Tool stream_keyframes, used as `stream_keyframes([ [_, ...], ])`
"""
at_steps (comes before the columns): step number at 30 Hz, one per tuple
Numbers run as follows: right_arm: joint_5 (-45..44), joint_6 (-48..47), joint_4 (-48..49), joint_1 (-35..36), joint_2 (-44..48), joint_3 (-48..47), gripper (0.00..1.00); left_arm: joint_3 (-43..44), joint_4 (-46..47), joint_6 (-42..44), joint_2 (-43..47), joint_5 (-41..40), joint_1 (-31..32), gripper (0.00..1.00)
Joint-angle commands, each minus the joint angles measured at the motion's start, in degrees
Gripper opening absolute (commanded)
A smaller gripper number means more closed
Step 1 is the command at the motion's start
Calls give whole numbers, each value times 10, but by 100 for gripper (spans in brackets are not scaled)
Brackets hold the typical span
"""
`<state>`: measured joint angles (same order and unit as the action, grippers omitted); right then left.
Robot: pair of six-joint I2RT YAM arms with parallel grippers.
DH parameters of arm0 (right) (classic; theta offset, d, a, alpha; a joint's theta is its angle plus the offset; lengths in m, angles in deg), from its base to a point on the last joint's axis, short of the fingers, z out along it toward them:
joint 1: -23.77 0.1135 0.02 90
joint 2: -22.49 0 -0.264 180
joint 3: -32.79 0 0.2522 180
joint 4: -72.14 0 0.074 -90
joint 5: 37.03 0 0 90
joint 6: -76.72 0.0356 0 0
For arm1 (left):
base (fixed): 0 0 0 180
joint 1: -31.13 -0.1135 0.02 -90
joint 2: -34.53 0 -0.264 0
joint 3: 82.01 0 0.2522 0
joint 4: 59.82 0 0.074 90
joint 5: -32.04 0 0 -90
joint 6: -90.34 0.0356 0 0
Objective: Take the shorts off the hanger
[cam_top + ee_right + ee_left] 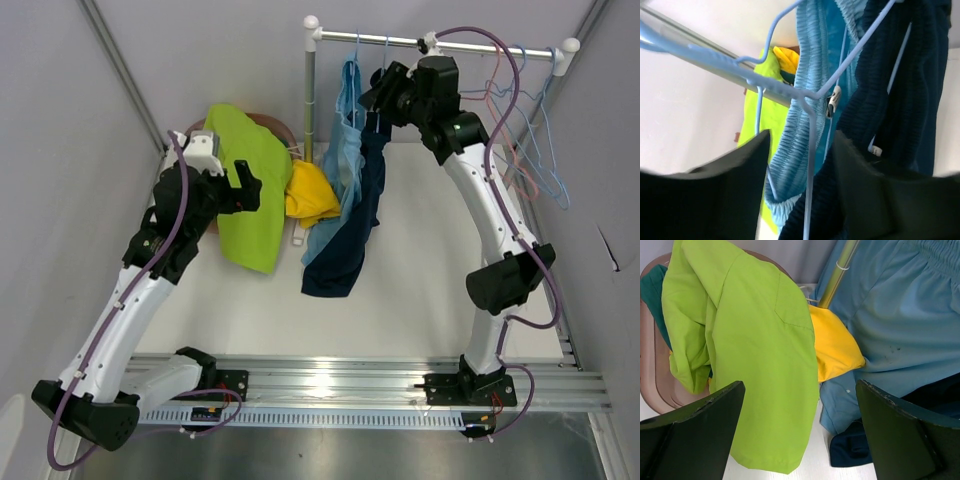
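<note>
Light blue shorts (pixel 345 150) and navy shorts (pixel 355 230) hang on pale blue hangers (pixel 357 50) from the white rail (pixel 470 45). My right gripper (pixel 375 95) is up at their waistbands. In the right wrist view its jaws (pixel 802 185) stand apart, with the ribbed light blue waistband (pixel 800 120) and a hanger wire (pixel 812 150) between them; the navy shorts (pixel 890 90) lie against the right finger. My left gripper (pixel 800 430) hovers wide open and holds nothing, over the lime green shorts (pixel 755 355), beside yellow shorts (pixel 832 345).
A brown basket (pixel 652 370) at the back left holds dark teal shorts (pixel 655 295), with the lime pair draped over its rim. The rack's upright pole (pixel 840 270) stands behind the yellow pair. Several bare hangers (pixel 530 130) dangle at the rail's right end.
</note>
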<state>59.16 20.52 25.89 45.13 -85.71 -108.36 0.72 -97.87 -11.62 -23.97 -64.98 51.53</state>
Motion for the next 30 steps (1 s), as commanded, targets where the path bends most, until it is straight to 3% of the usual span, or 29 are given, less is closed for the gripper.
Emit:
stream_keyframes([
  [1, -14, 0, 5, 7, -16, -44, 49, -9, 28, 9, 8, 11, 3, 99],
  [2, -15, 0, 4, 7, -18, -43, 36, -12, 29, 10, 8, 11, 3, 99],
  [4, -22, -1, 2, 8, -17, -42, 22, -17, 33, 11, 9, 13, 3, 99],
  [5, -24, -2, -1, 7, -16, -42, 4, -20, 35, 12, 10, 14, 3, 99],
  [6, -28, -4, -3, 8, -15, -42, 0, -22, 36, 13, 9, 16, 3, 99],
  [13, -52, -24, -21, 3, 4, -65, 0, -17, 55, 19, 9, 103, 12, 99],
  [19, -61, -28, -31, -6, 40, -88, 0, 12, 82, 47, 3, 179, 103, 99],
  [25, -61, -20, -33, -8, 79, -76, 0, 24, 146, 54, -43, 207, 235, 99],
  [30, -61, -2, -26, -5, 117, -36, 0, 43, 218, 37, -101, 245, 276, 99],
])
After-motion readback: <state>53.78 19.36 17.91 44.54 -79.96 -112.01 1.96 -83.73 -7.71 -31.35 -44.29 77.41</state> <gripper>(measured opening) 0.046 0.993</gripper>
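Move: The neck of the navy shorts' hanger stands between the right hand's open fingers, about 1 cm ahead, 1 cm left and 1 cm below. The rail is some 8 cm ahead and 5 cm above; the light blue shorts hang 7 cm left, 7 cm back and 16 cm below. From the left hand, the navy shorts lie roughly 23 cm right, 3 cm ahead and 12 cm below, the light blue ones 18 cm right, 9 cm ahead and 10 cm below. Dipping about a centimetre, the right fingers shut on the neck of the navy shorts' hanger, then draw it up off its place, right and back, roughly 5 cm up. The left hand, open and empty, sweeps some 20 cm right and 9 cm back towards the hanging navy legs, turning nearly 50 degrees clockwise. ##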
